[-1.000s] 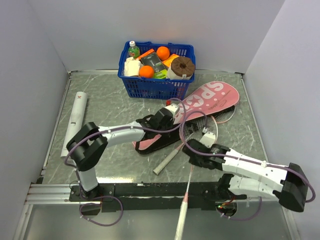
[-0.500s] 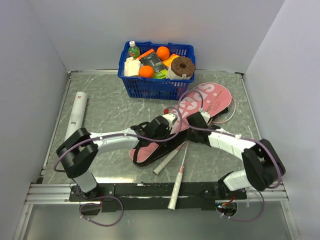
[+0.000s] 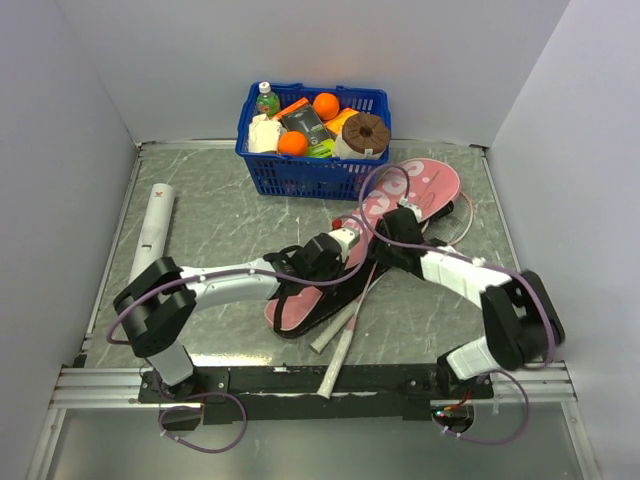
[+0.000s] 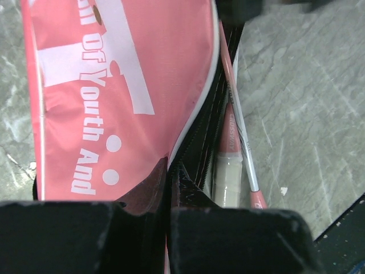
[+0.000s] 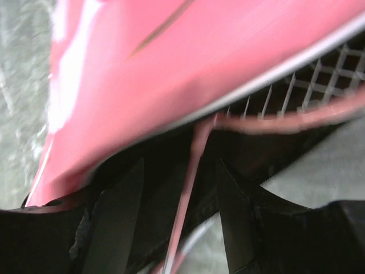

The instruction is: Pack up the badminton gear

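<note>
The pink "SPORT" cover (image 3: 405,195) lies slantwise across the middle of the table. My left gripper (image 3: 337,248) is shut on its black-trimmed open edge (image 4: 169,171), beside the words on the pink cloth (image 4: 114,85). Two rackets lie partly inside the cover, and their white-pink handles (image 3: 336,358) stick out toward the near edge. My right gripper (image 3: 387,243) is open, with a thin pink racket shaft (image 5: 188,194) running loose between its fingers. The racket's strings (image 5: 302,91) show under the cover's lip (image 5: 171,68). A long white tube (image 3: 150,235) rests at the far left.
A blue basket (image 3: 300,175) full of groceries stands at the back, just behind the cover's head. Grey walls close in the table on three sides. The arms' mounting rail (image 3: 300,380) runs along the near edge, under the handles' ends.
My right arm swung from the near right up to the cover, bringing a racket with it. Its jaws then opened off the shaft. The cover's head shifted only a little.
</note>
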`<control>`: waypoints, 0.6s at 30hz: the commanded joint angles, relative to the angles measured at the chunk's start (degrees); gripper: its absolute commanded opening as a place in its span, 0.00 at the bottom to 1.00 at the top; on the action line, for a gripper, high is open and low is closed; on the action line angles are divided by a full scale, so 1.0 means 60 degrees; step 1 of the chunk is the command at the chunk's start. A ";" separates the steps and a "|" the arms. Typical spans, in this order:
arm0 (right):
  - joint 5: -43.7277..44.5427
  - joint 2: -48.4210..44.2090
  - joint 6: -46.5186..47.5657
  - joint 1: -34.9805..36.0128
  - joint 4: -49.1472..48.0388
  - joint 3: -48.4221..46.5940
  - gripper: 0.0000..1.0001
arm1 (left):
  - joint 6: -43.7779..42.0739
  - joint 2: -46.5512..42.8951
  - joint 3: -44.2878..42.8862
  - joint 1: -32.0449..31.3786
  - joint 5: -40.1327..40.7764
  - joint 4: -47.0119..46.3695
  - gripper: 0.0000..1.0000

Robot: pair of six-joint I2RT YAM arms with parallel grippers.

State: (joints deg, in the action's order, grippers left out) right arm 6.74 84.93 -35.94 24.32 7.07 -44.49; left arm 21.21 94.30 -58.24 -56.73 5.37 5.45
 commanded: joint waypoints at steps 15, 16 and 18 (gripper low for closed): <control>-0.1869 -0.6653 -0.2738 0.2477 0.3538 0.3122 0.61 | -0.0005 0.0602 -0.0811 0.0094 -0.0279 -0.0044 0.03; -0.1943 -0.6756 -0.2986 0.2684 0.3495 0.3413 0.61 | 0.0009 0.0587 -0.0797 0.0109 -0.0279 -0.0117 0.03; -0.2061 -0.7020 -0.3631 0.3239 0.3160 0.3722 0.61 | 0.0024 0.0587 -0.0826 0.0168 -0.0367 -0.0118 0.03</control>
State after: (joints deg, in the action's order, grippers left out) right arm -2.15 45.47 -48.86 38.63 25.69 -25.23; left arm 20.71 99.26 -60.58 -56.42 4.32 7.16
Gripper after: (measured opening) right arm 0.611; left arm 0.059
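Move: The racket grip lies about 27 cm back and 10 cm left of the right hand, some 4 cm lower. The other racket's handle is about 20 cm back and 11 cm left of that hand, while the bag's middle is 1 cm ahead and 4 cm left. The left hand already pinches the bag edge between its fingertips; the racket grip lies some 18 cm back from it and 1 cm right. The open right hand arcs up and back about 17 cm towards the grip; left lowers the bag edge. ##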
